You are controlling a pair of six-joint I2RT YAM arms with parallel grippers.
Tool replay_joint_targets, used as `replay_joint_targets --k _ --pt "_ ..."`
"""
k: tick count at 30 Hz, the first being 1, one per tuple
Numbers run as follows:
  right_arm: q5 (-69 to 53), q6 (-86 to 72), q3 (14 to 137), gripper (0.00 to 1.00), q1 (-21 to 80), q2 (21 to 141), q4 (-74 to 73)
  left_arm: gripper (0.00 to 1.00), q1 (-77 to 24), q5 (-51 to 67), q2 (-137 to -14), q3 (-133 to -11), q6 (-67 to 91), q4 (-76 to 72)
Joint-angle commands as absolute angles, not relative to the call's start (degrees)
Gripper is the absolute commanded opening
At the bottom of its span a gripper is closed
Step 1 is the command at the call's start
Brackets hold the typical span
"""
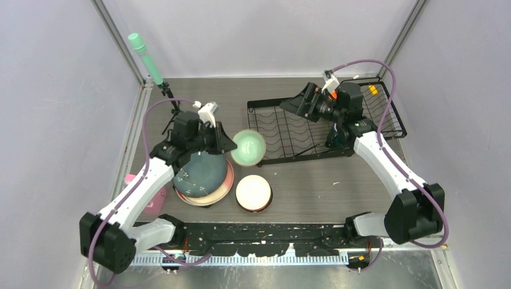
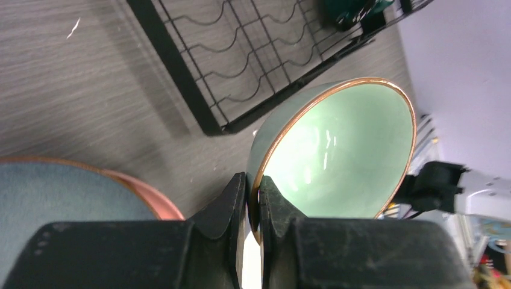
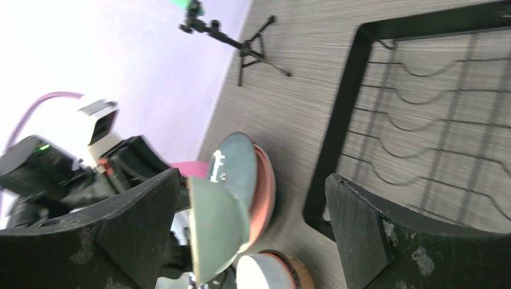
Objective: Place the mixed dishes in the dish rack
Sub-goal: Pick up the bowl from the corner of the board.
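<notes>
My left gripper (image 1: 232, 146) (image 2: 253, 194) is shut on the rim of the mint-green bowl (image 1: 247, 147) (image 2: 337, 150) (image 3: 217, 229). The bowl hangs tilted on edge, just left of the dish rack (image 1: 301, 158) (image 2: 181, 72) (image 3: 343, 120). My right gripper (image 1: 290, 105) (image 3: 253, 174) hovers open over the rack's slotted section, holding nothing. A dark teal speckled plate (image 1: 202, 171) (image 3: 238, 165) lies on a pink plate (image 1: 227, 185) (image 3: 264, 186) below the left arm. A white bowl (image 1: 253, 191) (image 3: 265, 274) sits in a brown one in front of the rack. A dark teal mug (image 1: 337, 139) stands in the rack, partly hidden by the right arm.
A small pink cup (image 1: 153, 198) stands left of the plates, under the left arm. A mint-green cylinder on a black tripod (image 1: 144, 57) (image 3: 253, 45) stands at the back left corner. Walls close the table on the left, back and right.
</notes>
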State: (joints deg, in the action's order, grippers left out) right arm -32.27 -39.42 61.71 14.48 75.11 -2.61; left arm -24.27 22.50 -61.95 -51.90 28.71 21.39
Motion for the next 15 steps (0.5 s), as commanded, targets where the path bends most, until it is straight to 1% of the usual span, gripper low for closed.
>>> replay_joint_targets --k 1,4,8,15 --pt "-41.5 -52.3 61.6 0.95 14.4 79.8 14.5 0.0 -18.1 34.2 -67.8 -58.3 34.9 5.3" --pt "-42.0 -56.5 61.0 0.94 15.8 81.5 20.3 0.0 -15.6 35.5 -71.7 -60.6 37.3 3.2" --pt "-41.7 -54.6 63.2 0.94 17.6 83.0 16.7 0.0 -13.8 36.6 -74.0 -60.4 40.7 -2.5" --pt "-42.9 -53.5 65.5 0.94 20.0 86.2 15.1 0.0 -13.4 35.9 -74.6 -58.7 43.2 -6.5"
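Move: The left hand holds the green bowl upright by its left rim. The right gripper, wide open, waits about 20 cm to its right, 11 cm ahead and 7 cm higher. From the right hand the bowl's middle lies some 15 cm left, 11 cm back and 8 cm lower. Below the left hand, the rack's near left corner is 8 cm right and 1 cm ahead; the blue plate 15 cm left, 2 cm back; the bowl stack 7 cm right, 11 cm back. Forward and slightly up, the left hand carries the bowl about 9 cm to bring it level with the right gripper, fast at first, then easing off, its left side dipping some 15 degrees, its pinch on the rim kept. The right hand comes some 5 cm left towards the bowl, fingers still wide open, its left side rising as it turns a little counter-clockwise; it does not yet grip the rim. ##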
